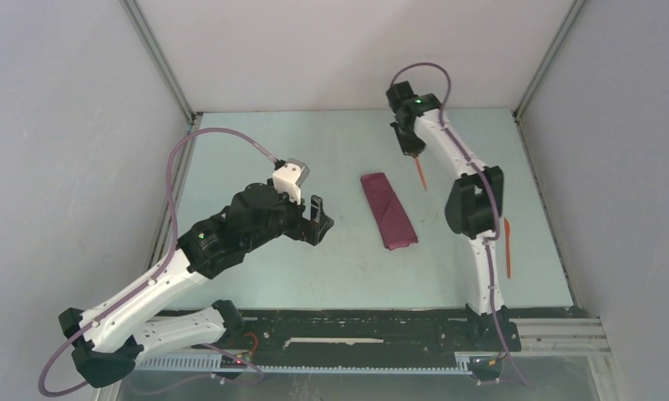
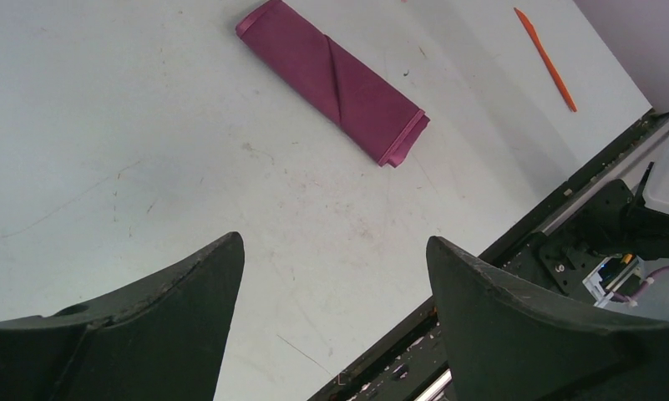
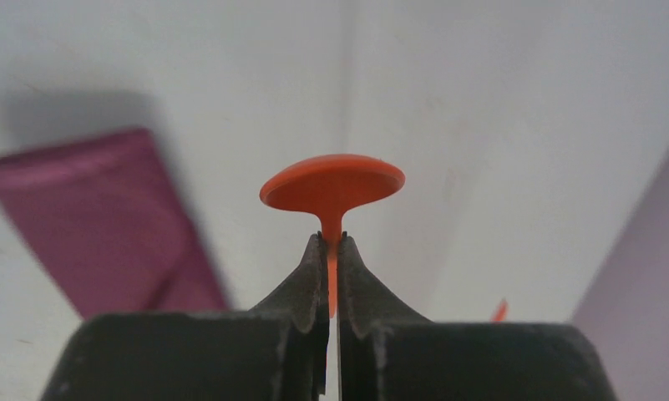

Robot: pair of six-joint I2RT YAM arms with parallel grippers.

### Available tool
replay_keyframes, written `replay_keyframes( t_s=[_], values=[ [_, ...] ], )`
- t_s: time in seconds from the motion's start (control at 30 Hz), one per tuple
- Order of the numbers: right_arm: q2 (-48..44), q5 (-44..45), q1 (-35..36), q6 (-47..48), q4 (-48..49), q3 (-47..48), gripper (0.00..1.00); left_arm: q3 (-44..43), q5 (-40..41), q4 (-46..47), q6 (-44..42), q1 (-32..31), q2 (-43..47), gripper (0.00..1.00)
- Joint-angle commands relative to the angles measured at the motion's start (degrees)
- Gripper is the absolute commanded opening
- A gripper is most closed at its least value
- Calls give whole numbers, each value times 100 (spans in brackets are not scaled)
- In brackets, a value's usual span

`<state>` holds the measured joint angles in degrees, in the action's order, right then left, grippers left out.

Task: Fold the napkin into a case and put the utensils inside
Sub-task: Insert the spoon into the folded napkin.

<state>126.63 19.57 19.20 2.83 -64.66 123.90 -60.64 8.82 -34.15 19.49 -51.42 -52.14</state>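
The napkin lies folded into a narrow maroon case point(image 1: 387, 209) in the middle of the table, also in the left wrist view point(image 2: 335, 79) and blurred in the right wrist view point(image 3: 105, 225). My right gripper point(image 1: 413, 151) is at the far side, just right of the case's far end, shut on the handle of the orange spoon point(image 1: 420, 174). The spoon's round bowl point(image 3: 332, 185) sticks out beyond the shut tips point(image 3: 331, 242). The slim orange utensil point(image 1: 507, 246) lies on the table at the right point(image 2: 546, 58). My left gripper point(image 1: 318, 219) is open with nothing in it, left of the case point(image 2: 335, 251).
The table point(image 1: 297, 267) is walled by grey panels on the left, back and right. A black rail point(image 1: 356, 322) with the arm bases runs along the near edge. The right arm's elbow point(image 1: 475, 205) hangs between the case and the slim utensil.
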Motion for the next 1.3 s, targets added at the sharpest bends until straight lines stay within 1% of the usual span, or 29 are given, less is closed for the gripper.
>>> replay_keyframes(
  t_s=[0.0,0.03,0.1,0.27,0.47,0.6,0.8,0.93,1.27],
  values=[
    [883,-303,446,-650,-433,1547,0,59,-132,144,33,156,-42,88],
    [1086,-312,513,-709,-481,1997,0,75,-142,144,37,184,-57,88],
    [1333,-312,639,-760,-465,2261,0,88,-153,154,38,229,-72,88],
    [1288,-447,822,-916,-28,1794,0,87,-165,154,25,262,-120,88],
    [1437,-473,931,-984,23,1832,0,122,-155,150,10,264,-130,88],
    [1545,-431,980,-1037,-121,1848,0,126,-149,154,11,261,-123,88],
    [1304,-377,1096,-1024,177,1211,0,148,-147,145,10,262,-82,88],
    [1230,-311,1180,-981,116,1026,0,189,-136,137,9,263,-29,88],
    [636,-291,1404,-1126,236,26,0,204,-156,131,10,262,40,88]
  ],
)
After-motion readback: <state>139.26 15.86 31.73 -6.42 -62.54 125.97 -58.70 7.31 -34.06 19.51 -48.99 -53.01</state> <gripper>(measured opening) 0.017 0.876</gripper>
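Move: The folded napkin that the right hand's spoon is bound for has its middle about 11 cm back towards the base, 9 cm left and 13 cm below the right hand; its far end is nearly level with this hand, some 14 cm to the left. The knife lies about 27 cm back and 22 cm to the right of the right hand. For the idle left hand, the napkin's middle is some 16 cm ahead, 14 cm right and 27 cm down. The spoon, still pinched at its neck by the shut right fingers with its handle pointing back to the base, is swept left about 12 cm and slightly forward until over the napkin's far end. The right hand then sinks and draws back some 6 cm, nearly 10 cm lower in all, taking the handle towards the diagonal fold. ##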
